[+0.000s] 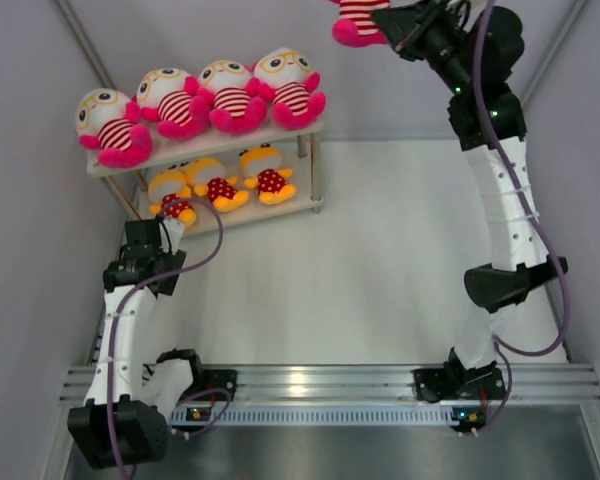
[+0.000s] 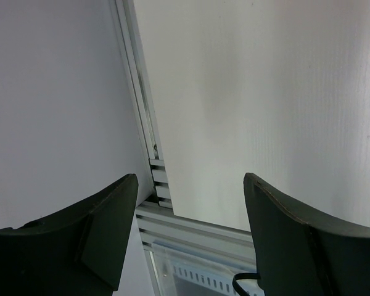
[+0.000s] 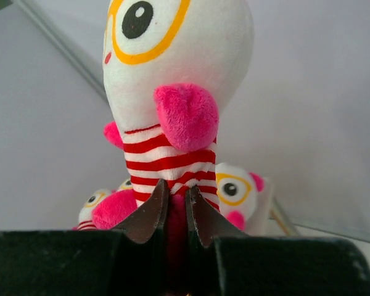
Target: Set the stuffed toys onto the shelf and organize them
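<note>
Several striped stuffed toys [image 1: 195, 100] sit in a row on the top board of the shelf [image 1: 220, 147]. Three orange stuffed toys [image 1: 220, 185] in red dotted outfits fill the lower board. High at the back, my right gripper [image 1: 385, 28] is shut on one more striped toy [image 1: 357, 22]. In the right wrist view this gripper [image 3: 177, 200] pinches the toy [image 3: 172, 74] at its lower body, head pointing away. My left gripper [image 1: 143, 262] hovers by the shelf's near left end. Its wrist view shows it [image 2: 191, 185] open, nothing between the fingers [image 2: 111, 216].
White walls enclose the table on the left, back and right. An aluminium rail [image 1: 320, 382] runs along the near edge by the arm bases. In the right wrist view, shelved toys [image 3: 237, 188] show beyond the held one. The left wrist view shows the rail corner [image 2: 157, 185].
</note>
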You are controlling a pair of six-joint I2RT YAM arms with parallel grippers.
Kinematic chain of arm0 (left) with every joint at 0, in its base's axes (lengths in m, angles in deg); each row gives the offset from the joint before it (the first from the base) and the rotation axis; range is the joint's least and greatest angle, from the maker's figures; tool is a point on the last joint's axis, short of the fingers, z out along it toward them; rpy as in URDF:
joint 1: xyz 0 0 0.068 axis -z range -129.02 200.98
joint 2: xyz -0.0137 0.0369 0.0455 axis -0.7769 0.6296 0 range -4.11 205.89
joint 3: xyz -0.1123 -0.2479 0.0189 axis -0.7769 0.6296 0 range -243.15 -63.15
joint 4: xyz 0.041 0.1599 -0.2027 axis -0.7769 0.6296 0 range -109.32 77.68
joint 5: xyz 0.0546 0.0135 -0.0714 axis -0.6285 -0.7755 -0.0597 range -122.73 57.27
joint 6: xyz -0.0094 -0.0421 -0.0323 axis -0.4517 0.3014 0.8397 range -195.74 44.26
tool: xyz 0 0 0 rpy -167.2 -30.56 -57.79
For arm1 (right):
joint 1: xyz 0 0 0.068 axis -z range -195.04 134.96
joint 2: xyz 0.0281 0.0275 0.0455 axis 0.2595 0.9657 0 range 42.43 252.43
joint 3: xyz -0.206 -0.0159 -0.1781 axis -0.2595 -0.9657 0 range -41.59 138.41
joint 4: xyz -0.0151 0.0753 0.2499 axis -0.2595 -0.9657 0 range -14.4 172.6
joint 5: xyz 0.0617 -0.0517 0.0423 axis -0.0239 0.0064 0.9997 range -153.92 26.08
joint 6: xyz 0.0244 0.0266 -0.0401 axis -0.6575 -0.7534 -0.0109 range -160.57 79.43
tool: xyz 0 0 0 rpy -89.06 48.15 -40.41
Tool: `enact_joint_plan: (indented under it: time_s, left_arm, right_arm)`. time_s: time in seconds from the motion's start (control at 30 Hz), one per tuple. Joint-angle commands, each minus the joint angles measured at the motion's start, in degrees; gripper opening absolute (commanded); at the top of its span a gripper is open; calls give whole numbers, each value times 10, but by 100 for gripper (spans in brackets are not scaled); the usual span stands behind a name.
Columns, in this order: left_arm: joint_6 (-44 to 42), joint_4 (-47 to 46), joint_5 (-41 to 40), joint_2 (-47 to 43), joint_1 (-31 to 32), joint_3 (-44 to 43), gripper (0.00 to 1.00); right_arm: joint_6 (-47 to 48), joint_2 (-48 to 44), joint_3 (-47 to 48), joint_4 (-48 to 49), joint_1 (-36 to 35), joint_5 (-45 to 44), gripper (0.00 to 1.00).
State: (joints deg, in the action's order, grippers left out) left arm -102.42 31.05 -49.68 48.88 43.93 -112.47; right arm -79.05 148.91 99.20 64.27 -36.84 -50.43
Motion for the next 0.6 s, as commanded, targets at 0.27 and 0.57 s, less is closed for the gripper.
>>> enact_joint_plan:
  time_s: [0.27,0.57]
  left_arm:
    - [7,0,-2,-7,3,-3,75]
    - [6,0,3,-5,3,1,75]
  right_arm:
    - [37,41,-40,-73,47,23,0]
    - [24,55,-57,-53,50,28,0]
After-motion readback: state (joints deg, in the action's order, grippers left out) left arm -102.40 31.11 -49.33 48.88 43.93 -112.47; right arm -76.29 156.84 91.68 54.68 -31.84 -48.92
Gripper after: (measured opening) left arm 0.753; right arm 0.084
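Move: The pink panda still held in the right hand is bound for the right end of the shelf's top board, roughly 14 cm ahead, 9 cm left and 33 cm below that hand. The rightmost shelf panda sits about 13 cm ahead, 15 cm left and 25 cm below the hand; the next panda is some 12 cm farther left of that one and 2 cm nearer. From the left hand, the same board end lies about 37 cm ahead, 41 cm right and 10 cm up. The held pink panda, still pinched at its striped body in the closed right fingers, first drifts about 4 cm right, clear of the row, then is lowered some 17 cm and carried 8 cm forward with a slight ease back left, towards the top board's right end. The wrist tips down by about 20 degrees, speeding up, then slowing at the bottom. ##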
